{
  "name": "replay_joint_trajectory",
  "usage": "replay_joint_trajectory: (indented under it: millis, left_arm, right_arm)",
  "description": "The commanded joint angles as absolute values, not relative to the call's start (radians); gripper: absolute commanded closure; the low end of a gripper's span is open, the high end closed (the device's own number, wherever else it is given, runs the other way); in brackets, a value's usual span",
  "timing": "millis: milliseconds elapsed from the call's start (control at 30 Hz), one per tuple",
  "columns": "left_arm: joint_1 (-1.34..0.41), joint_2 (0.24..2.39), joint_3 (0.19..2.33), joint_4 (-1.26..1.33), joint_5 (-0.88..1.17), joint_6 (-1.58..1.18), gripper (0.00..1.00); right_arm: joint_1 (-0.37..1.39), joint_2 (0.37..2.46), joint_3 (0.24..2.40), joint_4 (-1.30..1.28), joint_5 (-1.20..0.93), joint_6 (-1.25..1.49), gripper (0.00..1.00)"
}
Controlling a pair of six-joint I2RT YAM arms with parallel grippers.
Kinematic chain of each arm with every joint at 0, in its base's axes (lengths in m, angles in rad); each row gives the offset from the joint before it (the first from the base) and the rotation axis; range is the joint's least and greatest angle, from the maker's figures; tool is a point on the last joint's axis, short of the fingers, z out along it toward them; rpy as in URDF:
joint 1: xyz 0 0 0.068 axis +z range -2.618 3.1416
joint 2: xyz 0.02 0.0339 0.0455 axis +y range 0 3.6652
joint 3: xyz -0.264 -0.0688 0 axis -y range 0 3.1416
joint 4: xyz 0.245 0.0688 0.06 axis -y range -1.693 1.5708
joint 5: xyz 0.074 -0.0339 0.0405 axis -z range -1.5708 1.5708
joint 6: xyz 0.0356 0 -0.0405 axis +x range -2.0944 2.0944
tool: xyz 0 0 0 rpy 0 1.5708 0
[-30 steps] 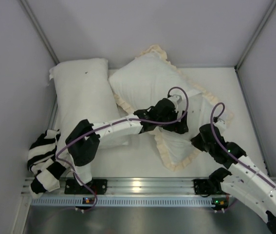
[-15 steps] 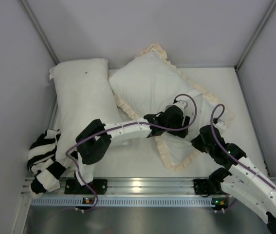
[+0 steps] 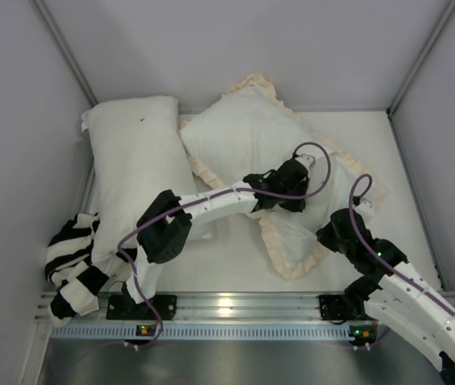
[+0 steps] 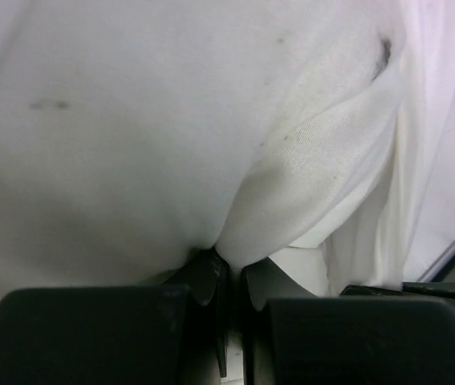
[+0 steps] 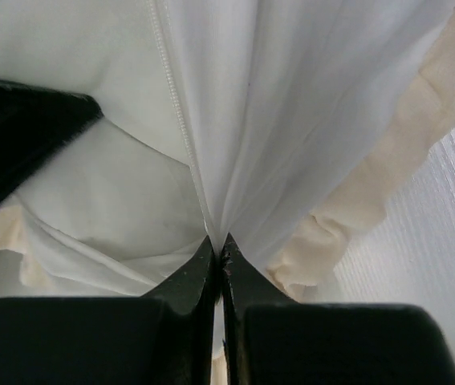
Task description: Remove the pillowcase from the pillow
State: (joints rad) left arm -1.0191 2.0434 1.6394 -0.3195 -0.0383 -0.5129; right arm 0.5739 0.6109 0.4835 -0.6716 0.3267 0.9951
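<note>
The pillowcase (image 3: 243,128) lies cream-white face up at the table's middle, with ruffled trim round its edge. My left gripper (image 3: 306,192) reaches across its near right part. In the left wrist view it (image 4: 229,261) is shut on a fold of white, dark-specked cloth of the pillow (image 4: 131,120), with thin pillowcase cloth hanging at the right (image 4: 420,120). My right gripper (image 3: 329,224) sits just in front of it. In the right wrist view it (image 5: 219,241) is shut on a gathered pleat of the pillowcase (image 5: 291,96), next to the cream ruffle (image 5: 420,120).
A second bare white pillow (image 3: 135,152) with one dark speck lies at the left. A black-and-white striped cloth (image 3: 75,265) is bunched at the near left. Grey walls close in on three sides. A metal rail (image 3: 235,309) runs along the near edge.
My left gripper has moved right and a little farther back over the pillowcase. The right gripper has shifted slightly while still holding the cloth.
</note>
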Motion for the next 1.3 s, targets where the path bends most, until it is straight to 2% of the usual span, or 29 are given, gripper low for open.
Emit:
replay_joint_trajectory:
  millis: [0,333,600,900,1100,1267]
  left_arm:
    - [-0.901,2.049,1.761,-0.279,0.041,-0.541,1.00]
    - [-0.804,2.011,1.995,-0.225,0.181,-0.658,1.00]
    - [-0.736,2.101,2.094,-0.137,0.302,-0.787,1.00]
    - [-0.644,2.262,2.416,-0.143,0.377,-0.919,1.00]
    - [-0.583,2.290,2.398,-0.080,0.422,-1.003,1.00]
    - [-0.577,2.263,2.295,-0.035,0.428,-1.005,1.00]
  right_arm:
    - [0.584,0.600,0.459,-0.686,0.290,0.980,1.00]
    - [0.584,0.632,0.408,-0.617,0.247,0.965,1.00]
    - [0.595,0.647,0.298,-0.539,0.195,0.965,1.00]
    - [0.612,0.696,0.305,-0.509,0.204,0.965,1.00]
    - [0.669,0.791,0.330,-0.352,0.140,0.841,1.00]
    - [0.829,0.882,0.402,-0.281,0.161,0.808,1.00]
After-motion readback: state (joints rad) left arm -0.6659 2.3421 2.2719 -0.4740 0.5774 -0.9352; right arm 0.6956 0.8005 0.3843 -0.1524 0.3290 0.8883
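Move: The left hand already grips a fold of the white pillow at the case's opening; the pillow's bulk, still in the case, centres about 20 cm ahead and 17 cm left of it, slightly lower. The right hand pinches the opening's edge, the bulk some 28 cm ahead and 23 cm left of it. From the right hand, the case's near fringed corner is roughly 11 cm back and 8 cm left, lower, its right fringed corner about 13 cm ahead and 17 cm right. Keeping its pinch on the pillow, the left hand hauls it up out of the opening, first rising about 9 cm, then mostly forward, some 13 cm in all, the fingers swinging flatter and more to the right. The right hand keeps the case edge pinched, following forward about 4 cm, then sweeping left some 6 cm while tipping up and turning slightly counter-clockwise. ##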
